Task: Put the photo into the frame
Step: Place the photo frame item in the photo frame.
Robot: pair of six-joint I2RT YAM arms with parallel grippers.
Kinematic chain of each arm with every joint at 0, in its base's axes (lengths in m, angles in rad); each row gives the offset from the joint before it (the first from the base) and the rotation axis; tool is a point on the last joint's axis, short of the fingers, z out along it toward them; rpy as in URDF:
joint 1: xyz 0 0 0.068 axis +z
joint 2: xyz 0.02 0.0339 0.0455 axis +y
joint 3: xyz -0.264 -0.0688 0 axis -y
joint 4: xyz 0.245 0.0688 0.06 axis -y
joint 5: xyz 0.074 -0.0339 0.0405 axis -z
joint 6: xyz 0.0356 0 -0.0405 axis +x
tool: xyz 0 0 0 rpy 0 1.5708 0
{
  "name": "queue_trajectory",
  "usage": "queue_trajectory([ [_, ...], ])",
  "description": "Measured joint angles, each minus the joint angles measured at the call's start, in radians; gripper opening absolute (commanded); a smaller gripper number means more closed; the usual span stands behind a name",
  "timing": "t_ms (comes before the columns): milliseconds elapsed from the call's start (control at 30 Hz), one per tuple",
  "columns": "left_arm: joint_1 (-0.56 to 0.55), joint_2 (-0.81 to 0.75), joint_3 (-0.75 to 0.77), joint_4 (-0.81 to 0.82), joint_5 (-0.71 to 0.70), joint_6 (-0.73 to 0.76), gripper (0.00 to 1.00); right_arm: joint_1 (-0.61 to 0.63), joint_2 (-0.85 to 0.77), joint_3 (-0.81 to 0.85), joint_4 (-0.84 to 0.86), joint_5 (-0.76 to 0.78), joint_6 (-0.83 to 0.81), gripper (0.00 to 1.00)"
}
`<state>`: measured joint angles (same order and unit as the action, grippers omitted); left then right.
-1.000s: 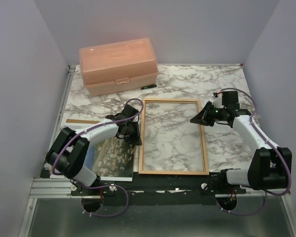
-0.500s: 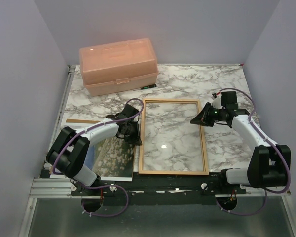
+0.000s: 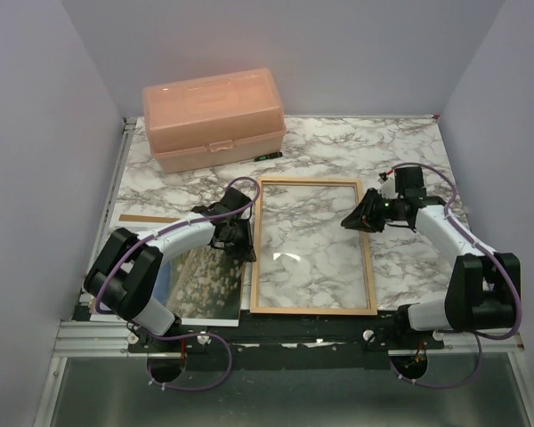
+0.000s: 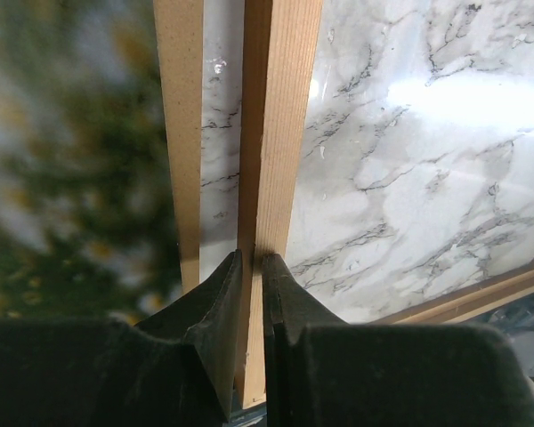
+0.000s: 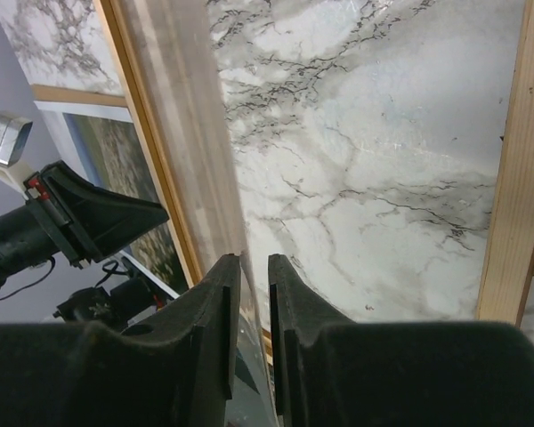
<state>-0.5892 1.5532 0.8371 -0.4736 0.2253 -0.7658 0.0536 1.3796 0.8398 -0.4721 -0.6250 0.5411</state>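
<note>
The orange-brown wooden frame [image 3: 369, 267] lies flat in the middle of the marble table. My left gripper [image 3: 246, 246] is shut on its left rail [image 4: 276, 133], one finger on each side of the wood. A clear pane [image 5: 191, 124] sits in the frame, its right edge running up between the fingers of my right gripper [image 5: 254, 258]. Those jaws stand slightly apart, wider than the pane's edge. The right gripper [image 3: 347, 220] hovers just inside the frame's right rail [image 5: 516, 178]. The photo [image 3: 205, 280], meadow side up, lies left of the frame, partly under my left arm, and shows blurred in the left wrist view [image 4: 71, 178].
A brown backing board [image 3: 147, 218] pokes out from under the photo, its edge [image 4: 180, 133] close beside the frame. A pink plastic box [image 3: 214, 117] stands at the back left, with a small dark object [image 3: 267, 156] by its front corner. Grey walls close three sides.
The right gripper's jaws have parted from shut. The glare on the pane slid left and slightly up. The left gripper keeps its grip on the frame's rail.
</note>
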Motion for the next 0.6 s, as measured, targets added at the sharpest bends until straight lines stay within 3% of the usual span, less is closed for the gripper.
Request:
queue_trajectory([
  [367,0.0,0.019,0.019,-0.022,0.003,0.016,0.16,0.01,0.034,0.0,-0.038,0.007,-0.019,0.75],
  [600,0.0,0.024,0.019,-0.027,0.005,0.018,0.16,0.027,0.04,0.0,-0.047,0.027,-0.033,0.91],
])
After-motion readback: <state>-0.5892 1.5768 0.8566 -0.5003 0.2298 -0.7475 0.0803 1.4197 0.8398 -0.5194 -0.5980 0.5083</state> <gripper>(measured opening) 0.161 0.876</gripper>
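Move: The clear sheet's raised edge is between your right fingers. Its middle lies about 10 cm left, 3 cm back and 5 cm below. The frame it goes into has its middle some 7 cm left, 3 cm back and 9 cm down. At that depth, 3 cm back, the right bar is about 7 cm right and the left bar about 20 cm left. From the left gripper, the frame's middle is about 15 cm right, 3 cm ahead and 2 cm down. Open the right fingers from barely parted to nearly full width, freeing the clear sheet's edge from between both pads while the hand sinks about 2 cm towards the frame and eases back about 1 cm. Leave the sheet against the finger nearer the right bar. Keep the left fingertips in place on the left bar. ##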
